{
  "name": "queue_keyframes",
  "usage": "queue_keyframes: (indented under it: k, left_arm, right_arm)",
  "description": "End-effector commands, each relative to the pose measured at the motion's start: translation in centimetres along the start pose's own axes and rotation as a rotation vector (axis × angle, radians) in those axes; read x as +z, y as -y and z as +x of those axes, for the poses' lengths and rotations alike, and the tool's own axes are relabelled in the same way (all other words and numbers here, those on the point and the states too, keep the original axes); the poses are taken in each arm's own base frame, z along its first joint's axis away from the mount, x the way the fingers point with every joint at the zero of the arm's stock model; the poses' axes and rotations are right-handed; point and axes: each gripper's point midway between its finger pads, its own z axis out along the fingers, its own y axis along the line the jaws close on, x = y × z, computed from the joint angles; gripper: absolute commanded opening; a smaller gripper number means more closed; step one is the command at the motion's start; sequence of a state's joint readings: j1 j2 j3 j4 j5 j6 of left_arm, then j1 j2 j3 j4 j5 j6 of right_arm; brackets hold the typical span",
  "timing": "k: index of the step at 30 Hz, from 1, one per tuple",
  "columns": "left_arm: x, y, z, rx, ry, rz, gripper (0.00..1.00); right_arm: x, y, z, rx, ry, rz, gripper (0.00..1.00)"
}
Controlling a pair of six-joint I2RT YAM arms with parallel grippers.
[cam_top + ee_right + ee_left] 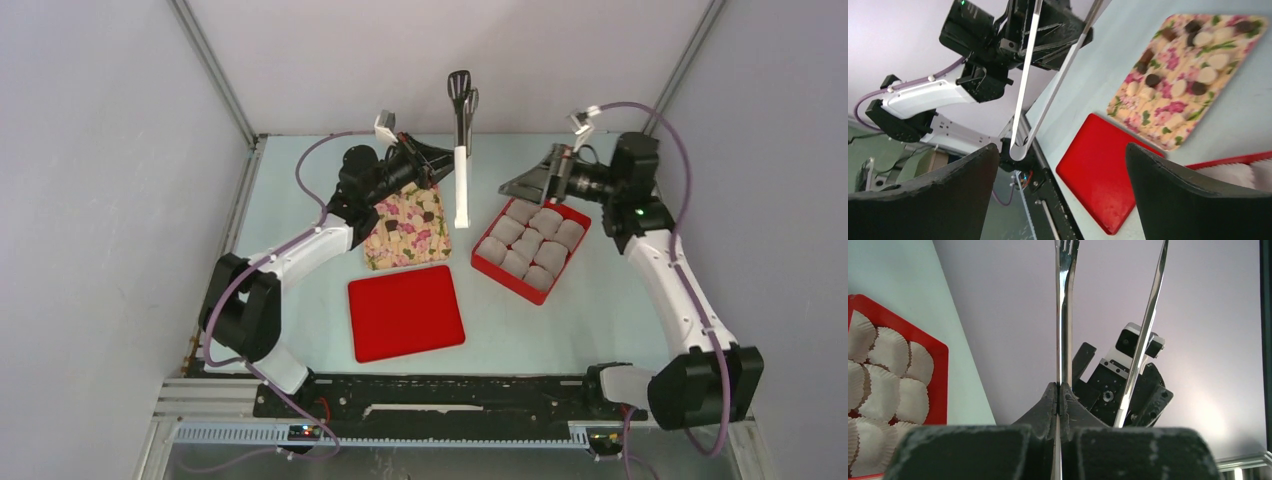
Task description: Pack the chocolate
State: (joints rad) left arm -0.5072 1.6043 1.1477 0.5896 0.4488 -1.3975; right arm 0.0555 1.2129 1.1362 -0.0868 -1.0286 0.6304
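Observation:
The chocolate (pixel 392 226) lies as small dark and pale lumps on a floral cloth (pixel 408 232); it also shows in the right wrist view (pixel 1153 80). My left gripper (pixel 437 166) is shut on one arm of metal tongs (pixel 462 150) and holds them level above the cloth's far edge. In the left wrist view the fingers (pixel 1059 395) pinch one tong arm (pixel 1063 315), while the other arm stands free to its right. My right gripper (pixel 522 186) is open and empty over the far end of the red box (pixel 505 280). Its jaws (pixel 1062 147) stand wide apart.
The red box holds several crinkled white paper cups (pixel 530 240), which also show in the left wrist view (pixel 893 355). A flat red lid (pixel 405 312) lies near the front, left of the box. Grey walls close in the table on three sides.

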Motion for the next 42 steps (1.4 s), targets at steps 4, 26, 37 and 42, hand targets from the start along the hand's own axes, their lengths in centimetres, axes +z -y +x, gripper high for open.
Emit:
queue_keyframes:
  k: [4,26,37,42]
  left_arm:
    - [-0.2,2.0,-0.4,0.086,0.017,0.050,0.00]
    - [0.6,0.7,-0.4,0.044,0.021,0.035,0.00]
    - [0.0,-1.3,-0.4,0.072,0.038,-0.029,0.46]
    - [-1.8,-4.4,-1.6,0.143,0.060,-0.160,0.65]
  right_arm:
    - [5.3,-1.9,0.8,-0.086,-0.114,-0.092,0.98]
    - [9.3,-1.9,4.6,-0.129,-0.233,-0.105,0.62]
    - [7.3,-1.9,2.8,-0.175,-0.200,-0.147,0.23]
    - [5.9,-1.5,3.1,-0.207,-0.193,-0.128,0.16]
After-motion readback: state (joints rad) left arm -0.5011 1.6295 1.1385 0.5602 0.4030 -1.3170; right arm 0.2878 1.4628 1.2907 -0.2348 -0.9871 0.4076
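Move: The tongs, held by the left hand with their head pointing forward, have the handle just ahead of the hinge some 10 cm left of the right hand, level with it fore and aft and about 3 cm lower. From the left hand that handle spot is about 7 cm back, straight in line sideways, and 3 cm lower. The red box of paper cups lies about 31 cm beneath the right hand, 5 cm to its right and 1 cm back; the flowered chocolate tray is 23 cm left and 6 cm ahead of that hand, some 33 cm down. Leftward to the tongs goes the right hand, about 10 cm, then it sinks to some 5 cm lower while turning about 15 degrees counter-clockwise. Its wide-open fingers shut on the handle near the hinge and ease it back right 2–3 cm. The left hand keeps its grip, sinking about 2 cm, then opens to let go at the end. ##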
